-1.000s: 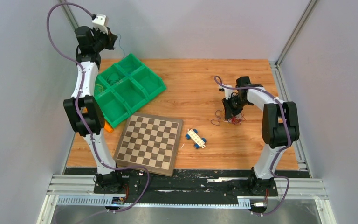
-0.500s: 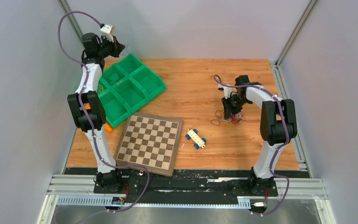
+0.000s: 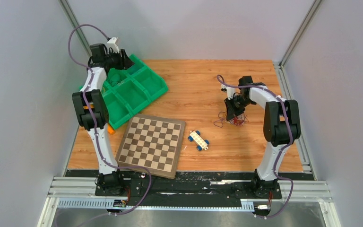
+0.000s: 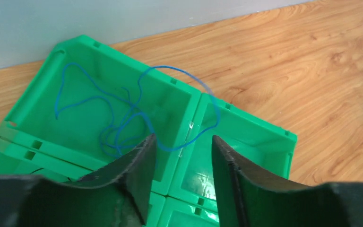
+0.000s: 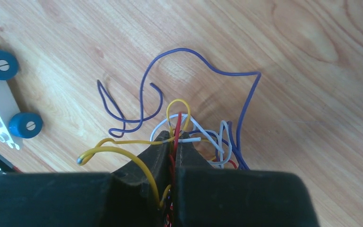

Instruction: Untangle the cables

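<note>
A thin blue cable (image 4: 123, 101) lies looped in a far compartment of the green bin (image 4: 113, 47), with one end draped over a divider. My left gripper (image 4: 183, 142) hovers just above it, open, with nothing between its fingers; in the top view the left gripper (image 3: 123, 61) is over the bin's far corner. On the right of the table, my right gripper (image 5: 175, 137) is shut on the knotted clump of cables (image 3: 231, 120), with red and yellow strands pinched between its fingers. A purple cable (image 5: 246, 101), a yellow cable (image 5: 118, 151) and a white cable (image 5: 203, 130) spill out onto the wood.
A chessboard (image 3: 152, 144) lies near the front centre. A white toy car with blue wheels (image 3: 198, 140) sits between the board and the clump, close to my right gripper. A small orange object (image 3: 109, 128) lies beside the bin's near corner. Walls enclose the table.
My left arm has come down from high by the back wall to just over the bin, and its jaws have opened, letting go of the blue cable. The right arm has barely moved.
</note>
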Controlling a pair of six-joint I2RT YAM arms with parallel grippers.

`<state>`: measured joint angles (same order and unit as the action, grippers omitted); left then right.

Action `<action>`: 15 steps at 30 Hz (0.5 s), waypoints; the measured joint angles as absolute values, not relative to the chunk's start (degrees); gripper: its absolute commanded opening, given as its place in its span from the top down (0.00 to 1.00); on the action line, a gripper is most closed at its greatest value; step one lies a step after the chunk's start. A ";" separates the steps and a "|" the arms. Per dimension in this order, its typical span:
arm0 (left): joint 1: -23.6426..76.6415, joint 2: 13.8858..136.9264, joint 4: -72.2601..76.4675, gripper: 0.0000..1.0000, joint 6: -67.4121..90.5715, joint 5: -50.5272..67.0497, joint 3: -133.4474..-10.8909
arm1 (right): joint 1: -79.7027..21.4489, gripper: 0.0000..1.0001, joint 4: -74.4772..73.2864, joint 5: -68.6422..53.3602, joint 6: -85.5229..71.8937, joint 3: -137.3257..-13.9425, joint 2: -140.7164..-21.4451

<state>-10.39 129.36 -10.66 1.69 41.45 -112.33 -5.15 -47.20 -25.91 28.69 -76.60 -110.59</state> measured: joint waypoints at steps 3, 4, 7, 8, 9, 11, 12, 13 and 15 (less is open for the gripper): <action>-10.52 129.14 -12.40 0.18 2.20 41.47 -112.62 | -5.15 1.00 -47.72 -28.51 28.99 -76.88 -110.59; -10.61 128.79 -13.13 0.08 2.31 41.43 -112.62 | -5.13 1.00 -47.77 -29.67 29.17 -77.03 -110.54; -10.83 126.06 -14.59 0.02 1.63 41.58 -111.35 | -5.06 1.00 -47.83 -33.95 30.17 -77.32 -109.82; -10.90 124.42 -14.98 0.01 1.39 41.76 -110.50 | -5.06 1.00 -47.97 -35.48 30.41 -77.32 -109.23; -10.94 122.78 -15.29 0.00 1.19 42.22 -109.73 | -5.06 1.00 -48.07 -36.67 30.63 -77.34 -108.57; -10.94 118.08 -15.25 0.01 0.51 44.03 -107.24 | -5.06 1.00 -48.47 -39.42 31.09 -77.60 -106.56; -10.70 115.44 -15.29 0.02 -0.16 45.15 -105.75 | -5.06 1.00 -48.73 -40.93 31.27 -78.02 -105.25; -10.22 112.20 -15.05 0.03 -1.06 46.52 -103.48 | -5.06 1.00 -48.82 -42.30 31.42 -78.52 -103.98; -8.93 104.97 -15.64 0.05 -3.90 49.60 -98.67 | -5.06 1.00 -48.77 -45.12 31.62 -79.44 -101.27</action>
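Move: My right hand holds the cable tangle at its fingertips; a loose dark-blue loop lies about 7 cm to its left, and the toy car some 15 cm left and 10 cm back. That tangle, the next goal of my left hand, lies from that hand roughly 26 cm back, 48 cm right and 15 cm below. The just-placed blue cable is about 3 cm ahead of my left hand, 3 cm left and 13 cm below; the green tray's middle is some 13 cm back and 16 cm below. I finish opening my left fingers wide above the blue cable, barely moving at first, then sweep the hand up about 12 cm and back 10, drifting right out over the tray towards the tangle. Meanwhile my right hand keeps its pinch on the tangle, lifting it about 9 cm and carrying it 5 cm left as the wrist rolls some 20 degrees, swinging the fingertips leftward. ##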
